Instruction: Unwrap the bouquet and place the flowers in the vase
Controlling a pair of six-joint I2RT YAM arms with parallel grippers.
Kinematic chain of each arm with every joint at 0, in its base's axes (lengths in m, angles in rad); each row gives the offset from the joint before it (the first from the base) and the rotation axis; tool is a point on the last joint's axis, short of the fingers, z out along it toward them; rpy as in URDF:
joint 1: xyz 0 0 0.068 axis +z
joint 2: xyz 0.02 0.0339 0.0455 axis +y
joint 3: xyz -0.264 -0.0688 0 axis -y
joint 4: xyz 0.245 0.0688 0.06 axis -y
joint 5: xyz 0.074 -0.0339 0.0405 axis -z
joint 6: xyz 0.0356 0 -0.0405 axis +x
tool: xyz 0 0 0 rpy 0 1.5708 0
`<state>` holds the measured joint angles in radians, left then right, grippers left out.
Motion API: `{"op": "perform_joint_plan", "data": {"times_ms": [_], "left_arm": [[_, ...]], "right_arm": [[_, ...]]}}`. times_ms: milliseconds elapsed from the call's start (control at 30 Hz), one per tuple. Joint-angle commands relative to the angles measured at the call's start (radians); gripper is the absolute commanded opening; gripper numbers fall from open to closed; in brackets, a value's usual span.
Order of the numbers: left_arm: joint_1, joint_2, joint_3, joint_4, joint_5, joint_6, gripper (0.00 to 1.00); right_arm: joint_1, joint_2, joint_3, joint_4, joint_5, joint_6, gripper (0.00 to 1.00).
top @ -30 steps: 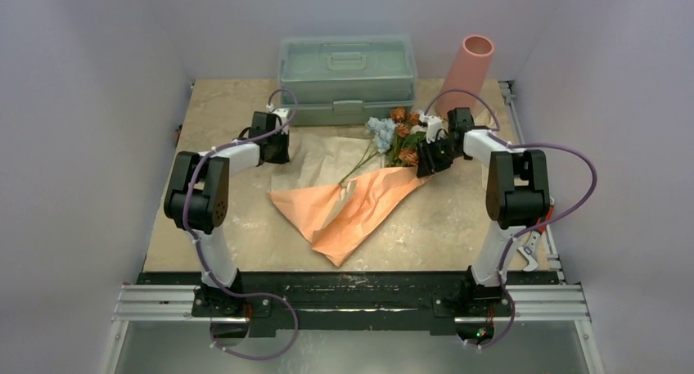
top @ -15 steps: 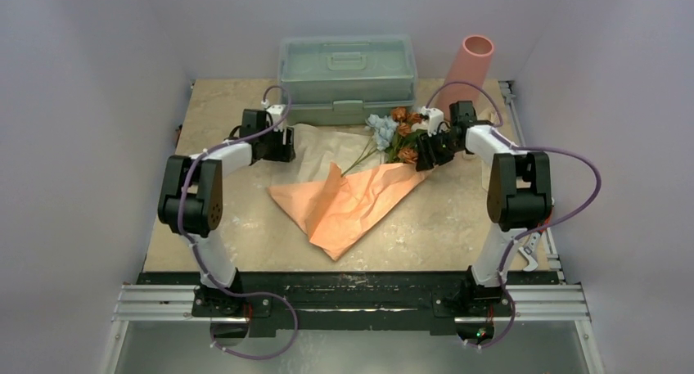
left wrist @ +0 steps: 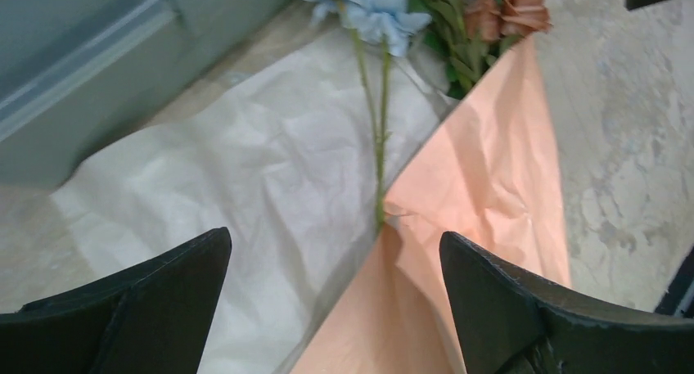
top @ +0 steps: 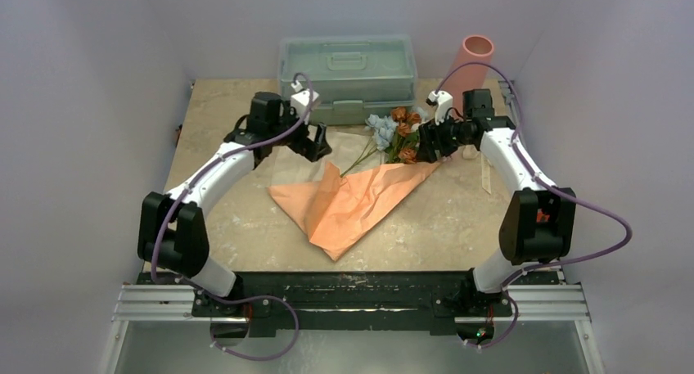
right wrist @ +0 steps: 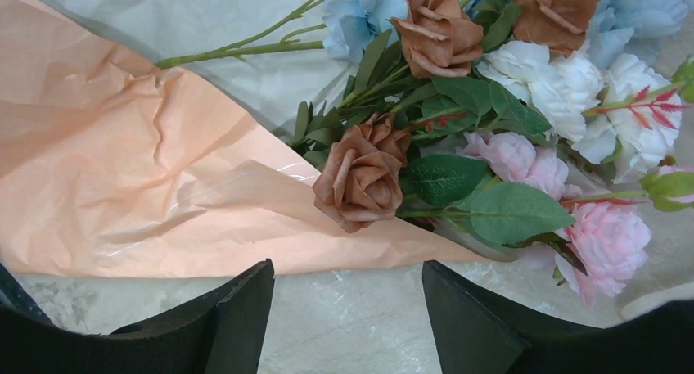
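Note:
The bouquet lies opened in mid-table: its orange paper [top: 352, 206] is spread flat with one flap standing up, and pale tan paper [left wrist: 270, 169] lies beside it. The flowers [top: 397, 132] rest at the paper's far end, blue blooms [left wrist: 368, 2] on thin green stems, rust roses [right wrist: 360, 173], and pink and cream heads [right wrist: 606, 243]. The salmon-pink vase [top: 470, 67] stands upright at the back right. My left gripper [top: 319, 141] [left wrist: 335, 235] hangs open above the paper, holding nothing. My right gripper [top: 425, 145] [right wrist: 345, 265] is open over bare table beside the rust rose.
A grey-green lidded plastic box [top: 348, 75] sits at the back centre, just behind the left gripper and the blooms. A thin pale strip [top: 487, 173] lies on the table to the right of the flowers. Pale grey walls close in three sides.
My left gripper opened and swung right, reaching over the paper near the stems. The right gripper widened and shifted slightly toward the back. An orange flap now stands up.

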<state>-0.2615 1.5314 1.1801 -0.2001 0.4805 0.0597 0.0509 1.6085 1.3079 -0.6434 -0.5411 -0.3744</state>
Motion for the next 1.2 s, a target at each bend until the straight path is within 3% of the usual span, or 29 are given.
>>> {"op": "perform_joint_plan", "data": {"times_ms": [0,133,300,433,567,600,933,1167], "left_arm": [[-0.098,0.078,0.049,-0.100,-0.015,-0.012,0.99],[-0.112,0.124,0.060,-0.125,-0.055,-0.047,0.91],[-0.164,0.130,0.009,-0.122,0.000,-0.052,0.75],[-0.179,0.145,-0.022,-0.116,0.016,-0.052,0.46],[-0.193,0.115,0.000,-0.120,0.094,-0.049,0.03],[-0.203,0.093,0.004,-0.115,0.110,-0.042,0.00],[-0.371,-0.121,-0.056,-0.074,0.328,0.131,0.00],[-0.524,-0.135,-0.041,-0.144,0.416,0.325,0.00]], "right_arm": [[0.026,-0.006,0.050,-0.022,-0.044,0.019,0.71],[0.027,-0.008,0.089,-0.034,-0.044,0.023,0.72],[0.028,-0.009,0.117,-0.044,-0.034,0.024,0.72],[0.028,-0.003,0.142,-0.062,-0.018,0.015,0.72],[0.028,-0.011,0.160,-0.094,-0.013,0.000,0.72],[0.027,-0.017,0.160,-0.099,-0.013,-0.004,0.72],[0.027,-0.050,0.186,-0.137,-0.006,-0.024,0.71],[0.034,-0.054,0.193,-0.152,-0.049,-0.043,0.70]]}}
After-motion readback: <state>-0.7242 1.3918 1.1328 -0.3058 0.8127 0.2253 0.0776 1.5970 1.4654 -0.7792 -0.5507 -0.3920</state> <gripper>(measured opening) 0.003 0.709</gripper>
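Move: The raised fold of the orange wrapping paper is roughly 6 cm back, 6 cm right and 8 cm below the open left gripper. The blue flowers lie about 12 cm ahead and 16 cm right of the left hand; the nearest brown rose is some 5 cm ahead and 23 cm right of it, both about 14 cm down. From the right hand, the fold is about 5 cm back, 18 cm left and 4 cm below. Bring the open left gripper down, back and to the right onto the orange fold, about 8 cm lower, and close the fingers to pinch the paper. Keeping that pinch, pull back towards the robot and right, lifting some 11 cm as the wrist turns clockwise about 40 degrees. Raise the open, empty right gripper about 5 cm meanwhile. ##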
